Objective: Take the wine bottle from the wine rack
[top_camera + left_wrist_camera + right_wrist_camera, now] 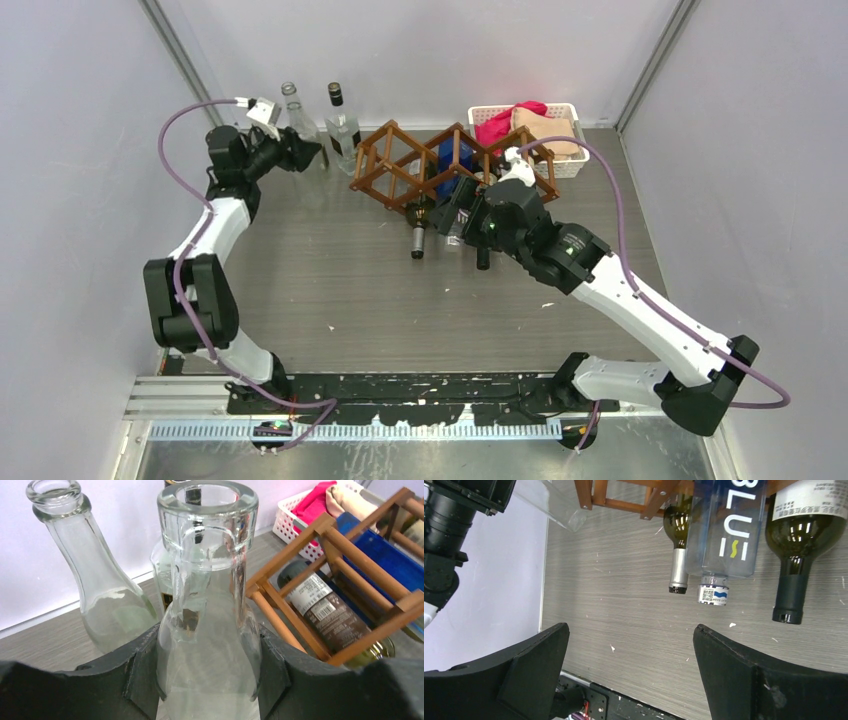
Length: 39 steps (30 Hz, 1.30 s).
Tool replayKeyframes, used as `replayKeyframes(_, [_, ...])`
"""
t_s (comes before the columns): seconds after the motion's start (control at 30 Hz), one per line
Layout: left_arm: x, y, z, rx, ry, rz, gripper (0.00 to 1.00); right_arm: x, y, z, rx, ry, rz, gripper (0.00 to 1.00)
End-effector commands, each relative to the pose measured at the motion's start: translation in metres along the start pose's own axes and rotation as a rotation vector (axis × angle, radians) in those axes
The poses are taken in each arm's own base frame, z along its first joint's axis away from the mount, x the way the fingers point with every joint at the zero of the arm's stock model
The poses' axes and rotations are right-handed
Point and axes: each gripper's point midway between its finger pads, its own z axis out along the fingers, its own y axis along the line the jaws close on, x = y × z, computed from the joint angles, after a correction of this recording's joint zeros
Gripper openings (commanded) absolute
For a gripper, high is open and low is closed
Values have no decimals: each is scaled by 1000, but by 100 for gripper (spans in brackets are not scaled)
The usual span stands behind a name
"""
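The brown wooden wine rack [400, 165] stands at the back middle of the table. A dark wine bottle [418, 232], a blue-labelled clear bottle [724, 530] and another dark bottle [793, 575] lie in it, necks pointing toward the arms. My right gripper [455, 222] hovers open in front of those necks, its fingers [539, 650] holding nothing. My left gripper [305, 150], at the back left, is shut on an upright clear glass bottle [210, 595], its pads pressing both sides of the shoulder. The rack [300, 545] is just right of that bottle.
Another clear glass bottle [100, 580] and a black-capped clear bottle [341, 125] stand by the back wall next to the held one. A white plastic basket [566, 166] with pink and beige cloth sits behind the rack's right end. Walls close in on the left, back and right.
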Motion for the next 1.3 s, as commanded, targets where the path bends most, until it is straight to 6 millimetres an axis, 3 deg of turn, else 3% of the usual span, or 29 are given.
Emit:
replayKeyframes(0.0, [-74, 3, 15, 12, -252, 47, 0, -26, 0, -8, -1, -116, 37, 100])
replayKeyframes(0.27, [-48, -7, 51, 77, -261, 63, 0, -27, -12, 2, 36, -132, 52, 100])
replayKeyframes(0.5, [-37, -11, 69, 114, -291, 133, 0, -31, -12, 5, 43, -144, 67, 100])
replayKeyframes(1.1, [9, -8, 77, 125, -317, 228, 0, -35, -18, 7, 55, -167, 95, 100])
replayKeyframes(1.27, [22, -10, 74, 125, -299, 216, 5, -37, -20, 4, 57, -176, 102, 100])
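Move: The clear glass bottle already hangs upright in the left fingers; its free table spot lies about 6 cm ahead, 5 cm right and some 26 cm below that hand. The black-capped bottle stands roughly 15 cm ahead and 5 cm right, the tall clear bottle 12 cm ahead and 4 cm left, the rack's left end 6 cm ahead and 11 cm right, all with middles about 14 cm lower. From the right hand, that spot is some 28 cm ahead, 20 cm left. The clear bottle, still gripped below its neck, is carried by the left hand down, forward and right, about 5 cm each way, into the gap between the standing bottles and the rack's left end; the hand then eases on forward and finally sinks a little more, fingertips tipping up about 10 degrees. The empty right hand, wide open, drifts about 3 cm right and forward above the rack's front. ##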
